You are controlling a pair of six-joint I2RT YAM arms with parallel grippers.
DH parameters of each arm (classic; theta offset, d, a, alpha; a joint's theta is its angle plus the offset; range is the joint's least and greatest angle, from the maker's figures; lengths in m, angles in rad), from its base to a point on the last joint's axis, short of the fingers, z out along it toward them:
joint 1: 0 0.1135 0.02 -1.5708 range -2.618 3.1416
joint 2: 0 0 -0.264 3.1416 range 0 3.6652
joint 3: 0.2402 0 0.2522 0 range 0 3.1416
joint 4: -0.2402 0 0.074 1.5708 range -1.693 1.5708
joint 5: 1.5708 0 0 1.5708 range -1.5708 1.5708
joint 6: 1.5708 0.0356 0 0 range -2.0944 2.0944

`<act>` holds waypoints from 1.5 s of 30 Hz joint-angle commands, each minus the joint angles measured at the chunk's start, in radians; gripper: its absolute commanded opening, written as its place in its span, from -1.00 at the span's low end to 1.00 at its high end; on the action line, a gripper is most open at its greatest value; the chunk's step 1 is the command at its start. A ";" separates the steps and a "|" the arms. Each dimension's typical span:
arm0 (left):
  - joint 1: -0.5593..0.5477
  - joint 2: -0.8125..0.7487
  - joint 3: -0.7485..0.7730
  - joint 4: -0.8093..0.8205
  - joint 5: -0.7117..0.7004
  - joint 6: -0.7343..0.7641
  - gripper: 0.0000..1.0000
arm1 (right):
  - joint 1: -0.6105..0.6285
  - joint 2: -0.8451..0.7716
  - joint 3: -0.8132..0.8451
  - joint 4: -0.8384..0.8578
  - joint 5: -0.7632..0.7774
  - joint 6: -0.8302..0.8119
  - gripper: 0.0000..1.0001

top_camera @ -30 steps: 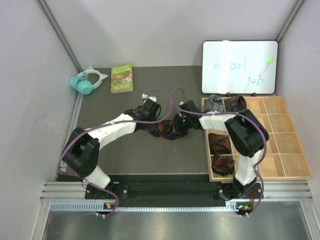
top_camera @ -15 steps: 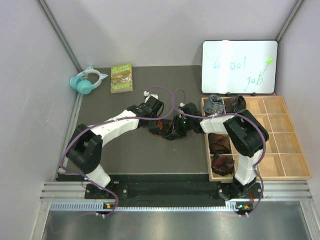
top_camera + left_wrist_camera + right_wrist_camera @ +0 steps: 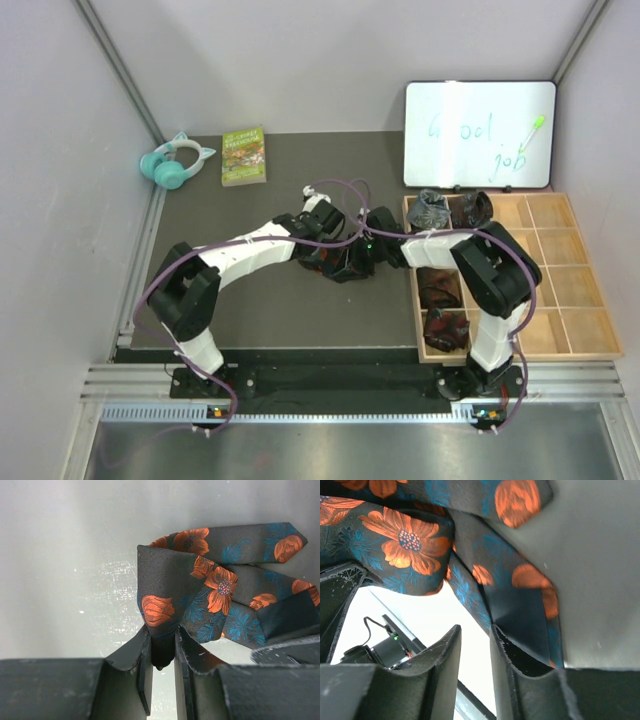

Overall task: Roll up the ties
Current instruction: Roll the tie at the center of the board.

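Observation:
A black tie with orange flowers and blue leaves lies bunched in loose folds on the dark mat between my two grippers. My left gripper is shut on one fold of the tie, pinching the dark cloth between both fingers. My right gripper stands open by a narrow gap with nothing in it. The tie drapes past the outer face of its right finger. In the top view the left gripper and right gripper nearly meet over the bunch.
A wooden compartment tray at the right holds rolled ties: grey, dark brown, maroon and another dark one. A whiteboard, a green book and teal headphones stand at the back.
My left gripper has turned a little, almost in place, with the tie fold in it. The right gripper has hardly moved.

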 commanded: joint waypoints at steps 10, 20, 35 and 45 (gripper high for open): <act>-0.108 0.071 0.093 -0.114 -0.232 0.044 -0.70 | -0.143 -0.341 -0.119 -0.179 0.102 -0.049 -0.28; -0.195 0.140 0.145 -0.167 -0.335 0.027 -0.69 | -0.255 -0.669 -0.198 -0.340 0.231 -0.048 -0.14; -0.292 0.242 0.215 -0.220 -0.395 -0.004 -0.69 | -0.296 -1.050 -0.256 -0.538 0.449 0.000 0.11; -0.360 0.334 0.249 -0.233 -0.393 -0.018 -0.68 | -0.296 -1.087 -0.247 -0.598 0.444 -0.003 0.16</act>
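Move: Over the middle of the board, the left hand still pinches the tie's folded-over part; the tie's broad tail, the end being rolled up, lies about 12 cm to its right, 3 cm ahead and 7 cm below. The tie's loose flap is roughly 7 cm ahead, 5 cm right and equally low. From the right hand the tail is some 3 cm ahead, 1 cm left and 2 cm lower; the brown rolled tie in the tray is about 21 cm right, 4 cm back and level in height. Pulling away from the tail, the right hand sweeps some 20 cm right and rises about 13 cm towards the tray's near-side edge, turning about 35 degrees clockwise while its fingers open wider. Meanwhile the left hand keeps its pinch and carries the fold about 6 cm right and 3 cm back towards the tail, rolling some 25 degrees, left side rising. ##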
